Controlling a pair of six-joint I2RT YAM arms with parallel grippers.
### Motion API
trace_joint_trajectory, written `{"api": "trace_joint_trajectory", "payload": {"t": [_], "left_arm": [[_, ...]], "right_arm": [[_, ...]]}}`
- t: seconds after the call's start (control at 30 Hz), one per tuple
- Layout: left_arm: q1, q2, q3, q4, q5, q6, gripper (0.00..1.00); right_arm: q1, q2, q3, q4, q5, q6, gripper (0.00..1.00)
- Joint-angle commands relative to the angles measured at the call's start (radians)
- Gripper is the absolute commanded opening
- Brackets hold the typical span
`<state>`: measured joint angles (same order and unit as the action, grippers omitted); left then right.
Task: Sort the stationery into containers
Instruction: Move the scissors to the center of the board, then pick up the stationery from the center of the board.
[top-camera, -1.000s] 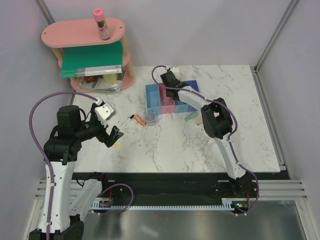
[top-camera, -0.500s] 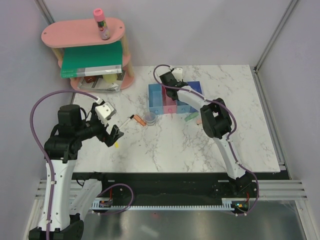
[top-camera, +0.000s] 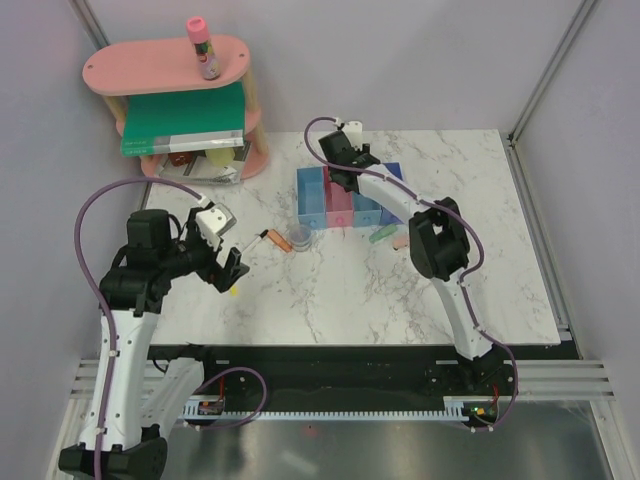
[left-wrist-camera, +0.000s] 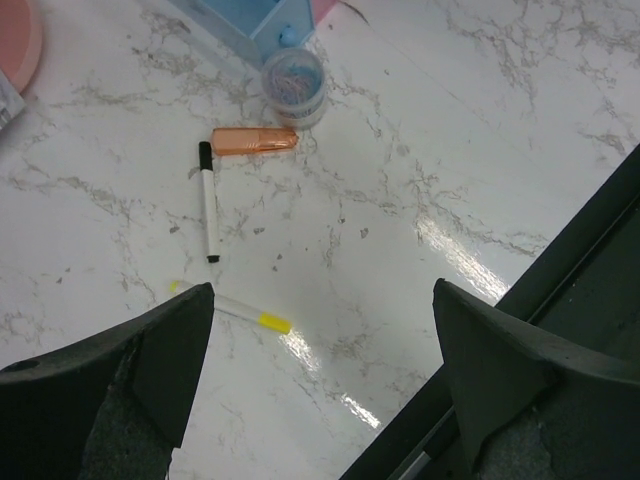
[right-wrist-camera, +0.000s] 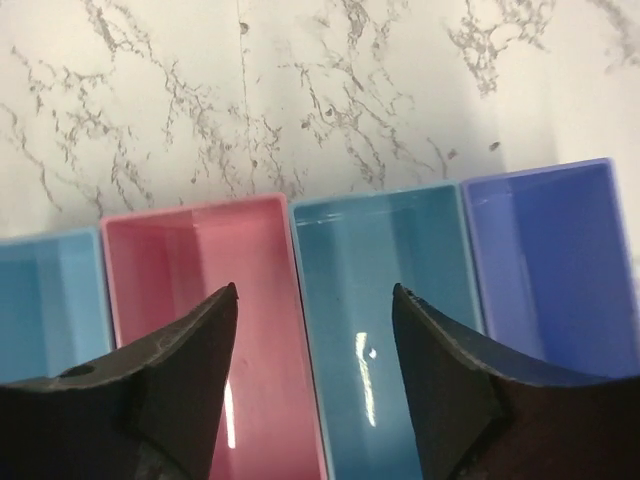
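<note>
The containers (top-camera: 330, 197) are four joined bins: light blue (right-wrist-camera: 45, 300), pink (right-wrist-camera: 210, 300), light blue (right-wrist-camera: 390, 300), darker blue (right-wrist-camera: 555, 260). My right gripper (top-camera: 343, 172) (right-wrist-camera: 315, 300) hangs open over the pink and middle blue bins, holding nothing. Stationery lies left of the bins: a clear pot (top-camera: 299, 237) (left-wrist-camera: 293, 78), an orange-tipped piece (top-camera: 277, 240) (left-wrist-camera: 254, 140), a black-and-white marker (top-camera: 252, 243) (left-wrist-camera: 208, 200) and a yellow-tipped stick (top-camera: 233, 290) (left-wrist-camera: 235, 308). My left gripper (top-camera: 228, 268) (left-wrist-camera: 322, 290) is open above the stick, empty. Green (top-camera: 381, 234) and pink (top-camera: 400, 242) bits lie in front of the bins.
A pink oval two-tier shelf (top-camera: 165, 70) stands at the back left with a pink-capped tube (top-camera: 203, 47) on top and a green book (top-camera: 185, 120) on its lower tier. The table's black front edge (left-wrist-camera: 560, 300) runs in front of my left gripper.
My right gripper's jaws have widened and it has risen a little over the bins. My left arm has edged down toward the marker and stick.
</note>
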<state>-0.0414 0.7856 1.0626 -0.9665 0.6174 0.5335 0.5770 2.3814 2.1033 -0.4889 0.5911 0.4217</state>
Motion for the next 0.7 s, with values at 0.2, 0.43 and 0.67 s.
{"api": "trace_joint_trajectory", "payload": {"t": [0.2,0.43,0.67], "left_arm": [[-0.04,0.154,-0.095,0.244,-0.18,-0.208,0.96],[-0.274,0.285,-0.15,0.449,-0.375,-0.349,0.99],[-0.443,0.46,-0.104,0.541,-0.583,-0.415,0.98]], "right_arm": [[0.014,-0.439,-0.371,0.099,-0.106,-0.455,0.98],[-0.015,-0.767,-0.712,0.142,-0.166,-0.639,0.98],[-0.104,-1.057,-0.959,0.129,-0.217,-0.736,0.98]]}}
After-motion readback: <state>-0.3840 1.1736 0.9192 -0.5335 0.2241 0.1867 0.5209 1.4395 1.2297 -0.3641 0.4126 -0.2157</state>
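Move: From the left gripper the orange cutter lies about 20 cm ahead, 9 cm to its right and some 23 cm below. The white marker is 18 ahead and 1 right, the clip jar 20 ahead and 14 right. The right gripper has just lifted clear of the tray, whose middle is 3 cm back, 2 right and 6 below; the green piece lies 13 back and 9 right, the pink eraser 15 back and 15 right. Lower the wide-open left gripper about 10 cm while bringing it forward, then swing it right towards the orange cutter and clip jar, tipping the fingers further down. At the same time carry the right gripper back, up and to the right, some 24 cm in all, away from the tray, opening its fingers wide and rolling its left side down about 20 degrees. ##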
